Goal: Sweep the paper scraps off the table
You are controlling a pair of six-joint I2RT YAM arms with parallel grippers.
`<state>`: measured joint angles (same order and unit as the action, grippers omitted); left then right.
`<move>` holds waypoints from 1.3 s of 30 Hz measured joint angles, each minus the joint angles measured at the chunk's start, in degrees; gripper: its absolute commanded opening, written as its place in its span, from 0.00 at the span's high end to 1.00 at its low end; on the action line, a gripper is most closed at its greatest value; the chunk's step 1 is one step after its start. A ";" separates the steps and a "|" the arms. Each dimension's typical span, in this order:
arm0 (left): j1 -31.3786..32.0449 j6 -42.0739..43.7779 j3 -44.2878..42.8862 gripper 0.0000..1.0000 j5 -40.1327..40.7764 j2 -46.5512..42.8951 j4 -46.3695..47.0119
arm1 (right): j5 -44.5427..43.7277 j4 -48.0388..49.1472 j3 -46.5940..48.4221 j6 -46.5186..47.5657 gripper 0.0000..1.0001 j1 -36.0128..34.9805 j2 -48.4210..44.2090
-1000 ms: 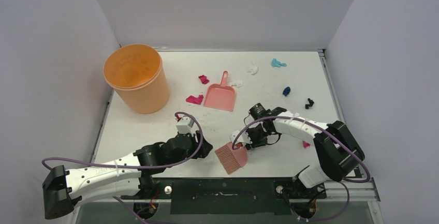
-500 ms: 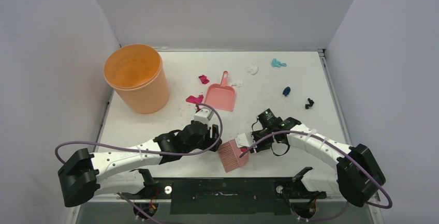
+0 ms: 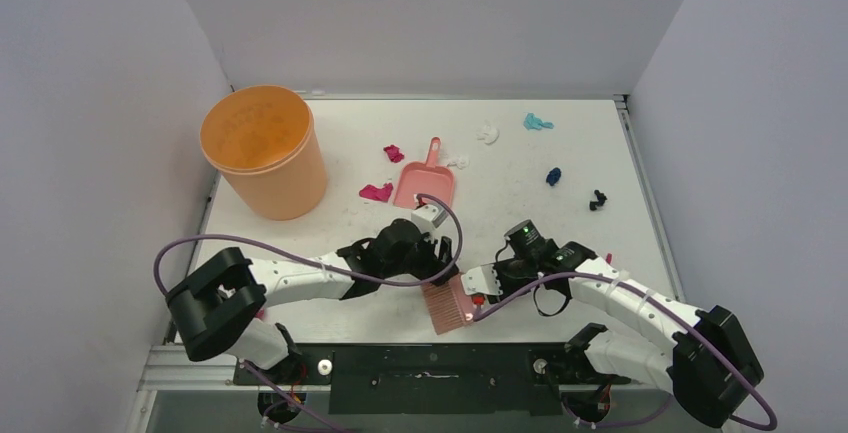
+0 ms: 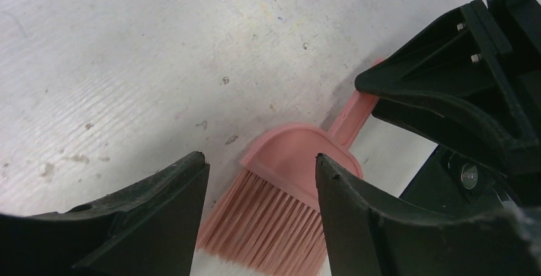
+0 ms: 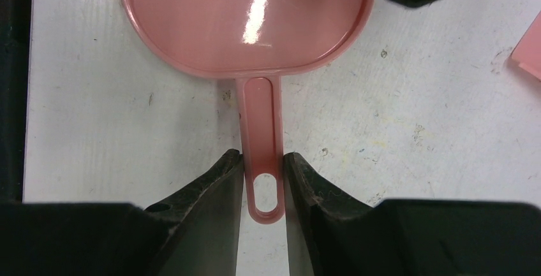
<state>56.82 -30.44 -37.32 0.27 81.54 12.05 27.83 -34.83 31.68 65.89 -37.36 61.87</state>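
Note:
My right gripper (image 3: 487, 287) (image 5: 263, 156) is shut on the thin handle (image 5: 261, 129) of the pink hand brush (image 3: 447, 305) (image 5: 245, 24), which lies flat near the table's front edge. My left gripper (image 3: 440, 256) (image 4: 261, 161) is open just above the brush's head (image 4: 300, 180), its fingers either side of the bristles and touching nothing. Paper scraps lie farther back on the table (image 3: 570, 143): magenta ones (image 3: 393, 153) (image 3: 376, 192), white ones (image 3: 487, 133) (image 3: 456, 162), a teal one (image 3: 537, 122), a dark blue one (image 3: 553, 176) and a black one (image 3: 598, 199).
A pink dustpan (image 3: 425, 185) lies at mid-table, its handle pointing to the back. An orange bucket (image 3: 265, 151) stands at the back left. White walls close in three sides. A small magenta scrap (image 3: 607, 256) lies by my right arm.
My left arm has swung right and forward until its gripper hangs over the brush head, opening wider on the way. My right gripper has barely shifted the brush.

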 measured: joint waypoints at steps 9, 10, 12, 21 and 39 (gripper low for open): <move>-1.92 2.27 0.00 0.53 -9.53 12.83 11.93 | -0.09 0.79 -0.85 -0.04 0.95 -0.48 -1.14; -2.25 2.05 0.02 0.54 -10.67 13.62 12.74 | -0.11 0.83 -0.87 -0.04 0.95 -0.52 -1.18; -3.32 0.74 0.70 0.59 -14.16 15.10 16.24 | -0.24 1.03 -1.20 -0.04 0.95 -0.57 -1.55; -5.57 -4.90 3.91 0.92 -24.92 17.20 27.54 | -2.08 1.01 -3.82 -0.33 0.94 -0.57 -3.17; -5.33 -10.45 12.94 1.00 -29.05 12.48 38.25 | 5.81 -2.16 5.22 -13.49 0.16 6.25 -4.70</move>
<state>51.48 -40.88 -24.38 -28.77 94.02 50.30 33.65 -36.99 36.91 52.40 -31.11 57.17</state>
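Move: The brush head is the left gripper's goal, roughly 4 cm back, 3 cm to its right and 4 cm below the open fingers. The dustpan lies about 16 cm ahead and 4 cm left, the pink scrap about 15 cm ahead and 13 cm left, both some 7 cm lower. The right gripper already pinches the brush handle, with the head about 7 cm to its left, 1 cm back and slightly lower. Bring the left gripper down about 5 cm and rightward onto the brush head, then ease it back and slightly up while turning the wrist and closing the fingers on the head's edge. Carry it on back and a little left and up. Keep the right hand's pinch nearly in place until that grip is made, then open and lift away about 6 cm, going forward. ##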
